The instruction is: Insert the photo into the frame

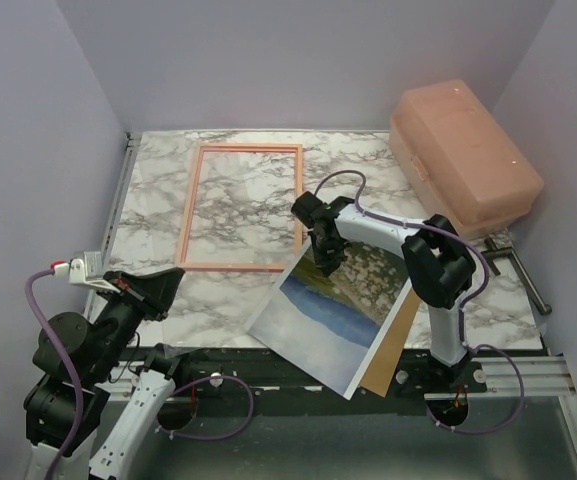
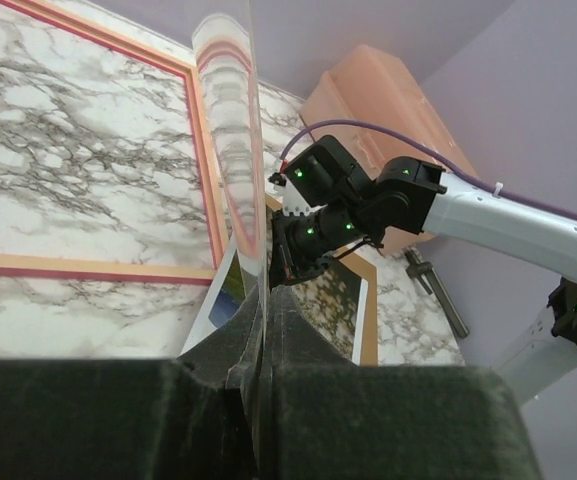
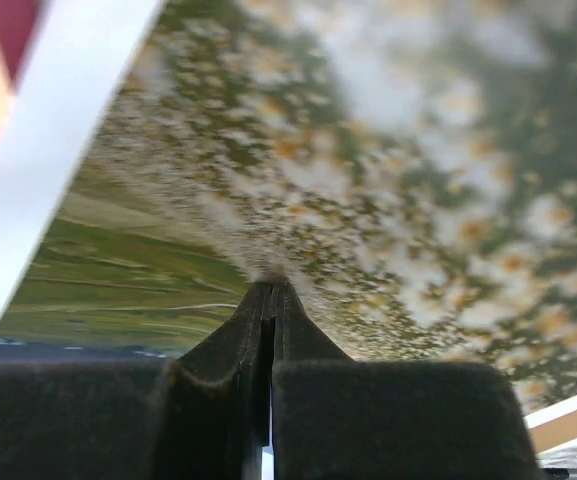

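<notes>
The frame [image 1: 190,205], thin-bordered and orange-tan, lies flat on the marble table at the far left; in the left wrist view its pink edge [image 2: 206,170] shows. The photo [image 1: 333,305], a landscape of blue hills and a flowery field, lies face up right of the frame, its near corner past the table's front edge. My right gripper [image 1: 325,258] is shut, its tips [image 3: 271,285] pressed down on the flowery part [image 3: 388,150]. My left gripper [image 1: 160,288] hovers at the near left, shut on a clear sheet [image 2: 233,130] standing edge-on between its jaws [image 2: 265,295].
A brown backing board [image 1: 393,352] lies under the photo's right side. A big pink plastic box [image 1: 463,155] fills the far right corner. A dark metal clamp [image 1: 516,265] sits at the right edge. A white and red fitting [image 1: 78,266] is at the left edge.
</notes>
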Robot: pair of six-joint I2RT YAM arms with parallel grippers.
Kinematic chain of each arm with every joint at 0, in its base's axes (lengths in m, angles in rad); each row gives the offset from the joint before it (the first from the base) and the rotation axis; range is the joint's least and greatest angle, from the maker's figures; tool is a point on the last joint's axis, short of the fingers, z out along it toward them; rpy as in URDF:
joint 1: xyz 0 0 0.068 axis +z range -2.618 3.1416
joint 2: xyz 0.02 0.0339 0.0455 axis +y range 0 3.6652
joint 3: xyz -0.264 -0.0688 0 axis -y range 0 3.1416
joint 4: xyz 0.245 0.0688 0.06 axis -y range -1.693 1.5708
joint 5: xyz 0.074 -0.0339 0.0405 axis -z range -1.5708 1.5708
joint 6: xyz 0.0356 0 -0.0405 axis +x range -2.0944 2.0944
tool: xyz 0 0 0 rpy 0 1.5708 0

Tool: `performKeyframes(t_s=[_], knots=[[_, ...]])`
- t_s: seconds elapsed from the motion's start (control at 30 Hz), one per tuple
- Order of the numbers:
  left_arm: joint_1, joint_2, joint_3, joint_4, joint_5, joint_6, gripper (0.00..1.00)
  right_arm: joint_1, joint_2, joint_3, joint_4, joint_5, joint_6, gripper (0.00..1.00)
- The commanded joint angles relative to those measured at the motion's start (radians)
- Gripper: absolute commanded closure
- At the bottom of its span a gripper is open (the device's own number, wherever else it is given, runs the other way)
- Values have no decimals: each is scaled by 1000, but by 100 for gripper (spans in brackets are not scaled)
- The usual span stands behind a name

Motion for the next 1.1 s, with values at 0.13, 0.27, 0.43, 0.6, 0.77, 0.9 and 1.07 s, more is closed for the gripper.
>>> performKeyframes(t_s=[0.13,0.27,0.43,0.6,0.77,0.9,1.07], knots=[[7,25,-60,111,132,-46,100,-140,-88,-177,51,70,-30,100],[7,37,-90,147,180,-65,100,-219,-121,-217,56,82,-59,100],[7,42,-152,230,261,-115,100,-287,-245,-265,116,-6,-100,97],[6,23,-251,352,314,-196,100,-315,-458,-317,201,-137,-106,47],[6,5,-332,461,354,-276,100,-367,-670,-415,288,-281,-114,13],[5,0,-378,542,385,-324,100,-507,-798,-530,383,-634,-83,9],[6,-13,-427,641,418,-389,100,-607,-882,-704,609,-1077,11,8]])
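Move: The closed right fingertips are already down at the photo's face; the photo's middle lies some 8 cm back and 3 cm to their right, about 1 cm below. The frame's middle is about 18 cm ahead and 23 cm left, the brown board 9 cm back and 9 cm right, both 1 cm below. The left gripper holds a clear sheet, with the photo's middle about 8 cm ahead, 30 cm right and 34 cm below it. Sweep the closed right fingertips about 11 cm to the right at one height, still rubbing lengthwise over the photo, then lift them about 14 cm clear, opening wide and tilting the hand some 45 degrees so the fingers swing towards the left. Meanwhile carry the still-gripped clear sheet with the left hand about 8 cm right towards the photo, sinking a little and easing forward, turning clockwise and dipping its left side. ##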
